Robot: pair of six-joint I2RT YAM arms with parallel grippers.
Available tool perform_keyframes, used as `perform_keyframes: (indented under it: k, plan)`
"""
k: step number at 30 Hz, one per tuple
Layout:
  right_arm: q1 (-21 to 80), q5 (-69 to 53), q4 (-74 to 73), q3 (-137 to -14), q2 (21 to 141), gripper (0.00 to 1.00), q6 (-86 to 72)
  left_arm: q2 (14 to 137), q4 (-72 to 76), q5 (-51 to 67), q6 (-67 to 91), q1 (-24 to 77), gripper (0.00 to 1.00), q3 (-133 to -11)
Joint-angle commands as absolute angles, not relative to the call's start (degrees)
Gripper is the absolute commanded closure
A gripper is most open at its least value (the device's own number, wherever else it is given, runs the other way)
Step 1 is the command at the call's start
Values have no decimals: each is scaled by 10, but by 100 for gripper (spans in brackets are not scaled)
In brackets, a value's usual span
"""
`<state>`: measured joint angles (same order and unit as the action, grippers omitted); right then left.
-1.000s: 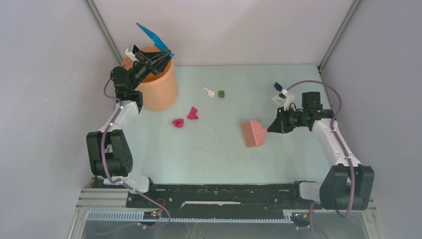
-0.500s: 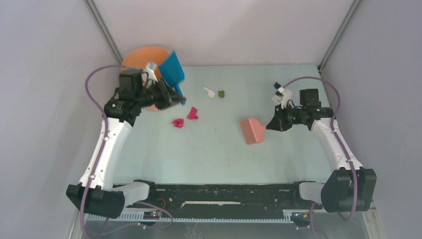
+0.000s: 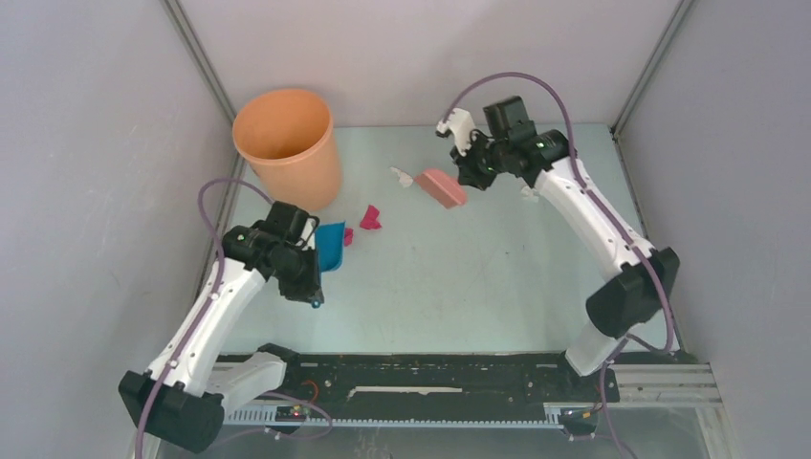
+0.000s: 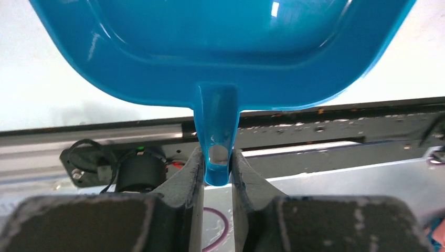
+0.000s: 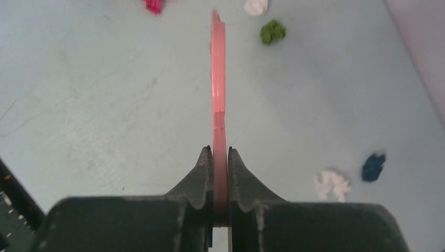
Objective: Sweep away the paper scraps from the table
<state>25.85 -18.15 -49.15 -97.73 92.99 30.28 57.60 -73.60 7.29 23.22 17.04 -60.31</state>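
Observation:
My left gripper (image 3: 314, 263) (image 4: 217, 157) is shut on the handle of the blue dustpan (image 3: 332, 245) (image 4: 220, 47), which is low over the table (image 3: 459, 277) at the left. Two magenta paper scraps (image 3: 369, 217) lie just beyond the pan's right side. My right gripper (image 3: 467, 177) (image 5: 220, 155) is shut on the pink brush (image 3: 442, 186) (image 5: 218, 79) at the back. A white scrap (image 3: 402, 177) (image 5: 255, 6) and an olive green one (image 5: 272, 31) lie by the brush head. Another white scrap (image 5: 332, 184) and a dark blue scrap (image 5: 373, 166) lie to its right.
An orange bucket (image 3: 287, 143) stands upright at the back left corner, just behind the left arm. Grey walls close in the table on three sides. The black rail (image 3: 430, 368) with the arm bases runs along the near edge.
My left arm swung the dustpan from over the bucket down to the table beside the magenta scraps. My right arm carried the brush from mid-table to the back, next to the white and green scraps.

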Motion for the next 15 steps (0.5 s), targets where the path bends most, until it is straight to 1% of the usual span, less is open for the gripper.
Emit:
perform_keyframes:
  k: [1, 3, 5, 10, 13, 15]
  plan:
    - [317, -122, -535, -1083, 998, 100, 336, 606, -764, -6, 233, 204, 100, -582]
    - [342, -103, -548, -1109, 1019, 100, 336, 620, -763, -8, 248, 221, 100, -566]
    - [354, -95, -549, -1103, 1023, 100, 332, 634, -752, -4, 259, 249, 100, -543]
    - [352, -87, -512, -1029, 985, 100, 314, 691, -683, 25, 290, 371, 94, -492]
    - [343, -77, -498, -981, 952, 100, 303, 734, -631, 40, 298, 414, 89, -481]
    - [334, -80, -495, -953, 928, 100, 297, 754, -598, 50, 300, 431, 84, -475]
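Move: The right hand holds the brush some 25 cm above the table. The green scrap lies about 11 cm ahead and 7 cm left of this hand, a white scrap about 12 ahead and 12 left, and a red scrap about 18 left and 1 ahead. The left hand grips the dustpan roughly 16 cm up. From it the green scrap is some 33 cm ahead and 18 right, that red scrap about 23 ahead and 7 right, and a second red scrap 18 ahead and 2 right. Down and back sinks the left hand with the dustpan, about 9 cm lower and 5 cm nearer its base, swinging right later on and turning some 20 degrees clockwise as its fingertips tip back under it. The right hand keeps its grip on the brush and loops: first about 6 cm left above the near side of the green scrap, then down some 5 cm, drawing back and, last, right again. No scrap is touched. ##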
